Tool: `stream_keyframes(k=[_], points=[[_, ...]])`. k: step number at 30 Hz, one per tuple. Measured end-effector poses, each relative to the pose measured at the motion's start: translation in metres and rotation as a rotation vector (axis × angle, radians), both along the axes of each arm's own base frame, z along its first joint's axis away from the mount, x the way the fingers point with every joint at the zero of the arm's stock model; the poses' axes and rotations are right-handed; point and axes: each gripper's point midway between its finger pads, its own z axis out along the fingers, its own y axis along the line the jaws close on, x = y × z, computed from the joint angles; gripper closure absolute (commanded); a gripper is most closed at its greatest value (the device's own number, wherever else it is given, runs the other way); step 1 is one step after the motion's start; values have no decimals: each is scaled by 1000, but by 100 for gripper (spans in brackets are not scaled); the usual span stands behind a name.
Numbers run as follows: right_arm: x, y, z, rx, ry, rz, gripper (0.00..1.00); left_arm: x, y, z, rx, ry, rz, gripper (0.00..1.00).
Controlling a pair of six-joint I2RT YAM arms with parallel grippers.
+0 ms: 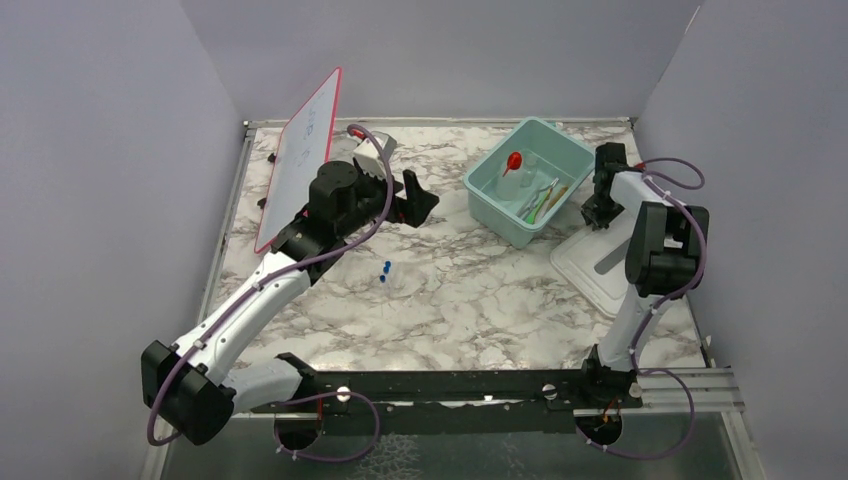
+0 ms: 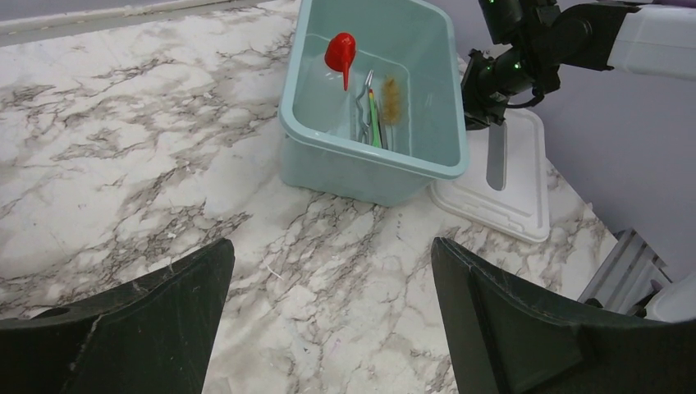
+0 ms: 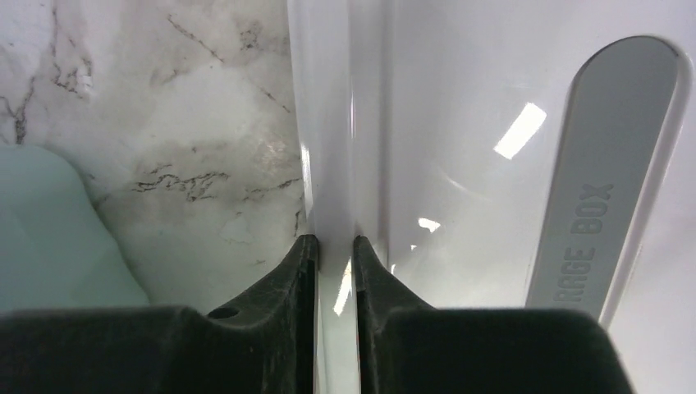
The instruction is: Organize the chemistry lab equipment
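Observation:
The pale teal tub stands at the back right and holds a red-capped wash bottle, metal tongs and a tan-bristled brush. Three blue-capped tubes lie on the marble mid-table. My left gripper hangs open above bare marble left of the tub, nothing between its fingers. My right gripper is shut on the raised rim of the white lid, which lies flat to the right of the tub. From the left wrist, the right gripper shows at the lid's far end.
A pink-edged whiteboard leans at the back left, close behind the left arm. Grey walls enclose the table on three sides. The lid reaches near the table's right edge.

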Motion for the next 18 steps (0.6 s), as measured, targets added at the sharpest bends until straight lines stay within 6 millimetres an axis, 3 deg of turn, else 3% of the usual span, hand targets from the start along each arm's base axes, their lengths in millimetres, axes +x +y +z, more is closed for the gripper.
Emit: stream_keyframes(k=[3,10,13,18], points=[[2,2,2,7,-9,11,99,0,-4,-4,6,10,-9,8],[-4,4,15,20,-36,22,100,-8,-22,-5,8,16,-56,9],[-3,5,45,11,-101,33,99,-13,-30,-7,10,19,-79,9],[-7,5,123,-23,-282,50,99,-21,-42,-7,2,18,-115,9]])
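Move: The white lid lies flat under the right fingers, which straddle its far-left edge; its middle is about 8 cm back and 5 cm to the right, some 1 cm lower. The teal box stands roughly 11 cm ahead and 18 cm to the left of the right hand. From the left hand, the lid is about 47 cm to the right, 2 cm ahead and 30 cm below. Right fingers close on the lid's edge, then lift some 12 cm; the left hand drifts about 4 cm right. ##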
